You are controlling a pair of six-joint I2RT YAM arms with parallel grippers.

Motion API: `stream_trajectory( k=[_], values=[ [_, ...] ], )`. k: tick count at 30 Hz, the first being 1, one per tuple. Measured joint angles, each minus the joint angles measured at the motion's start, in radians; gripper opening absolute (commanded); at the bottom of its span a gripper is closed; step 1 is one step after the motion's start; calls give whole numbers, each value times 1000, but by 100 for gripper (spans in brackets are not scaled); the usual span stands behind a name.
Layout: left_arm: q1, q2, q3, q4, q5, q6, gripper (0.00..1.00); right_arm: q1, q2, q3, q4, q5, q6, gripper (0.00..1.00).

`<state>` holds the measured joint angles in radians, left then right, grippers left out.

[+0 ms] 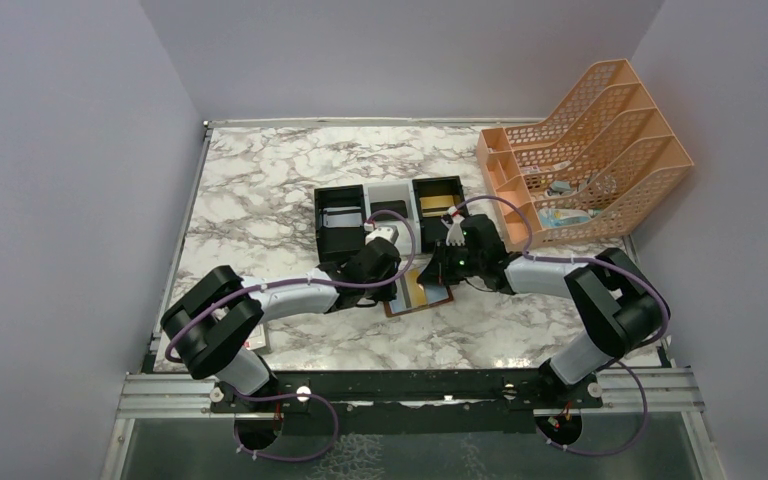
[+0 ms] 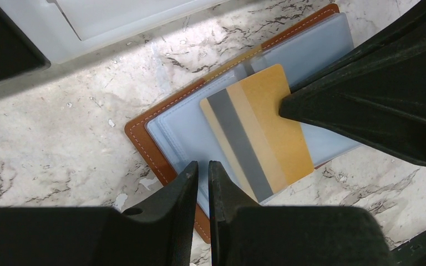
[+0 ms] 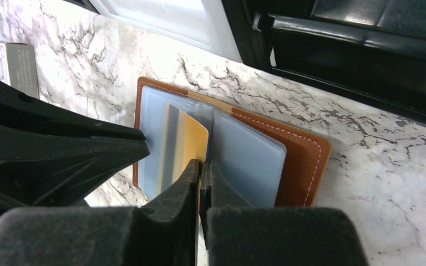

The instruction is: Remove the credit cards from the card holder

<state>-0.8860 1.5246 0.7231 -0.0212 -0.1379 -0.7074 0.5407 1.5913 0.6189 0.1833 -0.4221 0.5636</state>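
The card holder [image 1: 412,300] lies open on the marble table, brown leather with blue-grey pockets [image 2: 144,138] [image 3: 305,160]. A gold card with a grey stripe [image 2: 260,127] [image 3: 194,138] sticks partly out of a middle pocket. My right gripper [image 3: 201,166] [image 1: 438,268] is shut on that card's edge; its black finger shows in the left wrist view [image 2: 366,111]. My left gripper [image 2: 202,166] [image 1: 397,275] is shut, with its tips down on the holder's near blue-grey pocket and brown edge. Other cards are in the tray's black compartments.
A black-white-black three-compartment tray [image 1: 390,210] stands just behind the holder. An orange mesh file rack [image 1: 585,150] is at the back right. A small grey box [image 3: 19,66] lies on the table to the left.
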Motion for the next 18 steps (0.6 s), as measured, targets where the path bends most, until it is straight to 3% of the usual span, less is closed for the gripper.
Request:
stream_trajectory(
  k=[4, 13, 18],
  values=[
    [0, 0, 2, -12, -7, 0, 20, -4, 0, 0, -2, 0, 0, 1],
    [-27, -37, 2, -29, -14, -5, 38, -6, 0, 0, -4, -1, 0, 1],
    [-44, -103, -23, 64, 0, -17, 41, -6, 0, 0, -3, -7, 0, 1]
  ],
)
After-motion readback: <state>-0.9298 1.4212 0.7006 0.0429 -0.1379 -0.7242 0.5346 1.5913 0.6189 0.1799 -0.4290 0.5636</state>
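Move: The gold credit card, standing partly out of the open card holder, has its middle about 4 cm to the right of the left fingertips, level with them fore and aft, and 1 cm lower. The holder's middle lies roughly 5 cm to their right and 2 cm lower; the three-part tray sits some 15 cm straight ahead. From the right hand, which already has the card by its right edge, the card's middle is about 2 cm to the left and 1 cm below. The left hand spreads its nearly shut fingers to a bit under half open and comes up off the holder's left clear page, rising about 4 cm and shifting some 2 cm right to the card's side, with the wrist tipping by roughly 10 degrees. Meanwhile the right hand stays where it is and keeps the card's right edge pinched between its closed fingertips, without turning. ##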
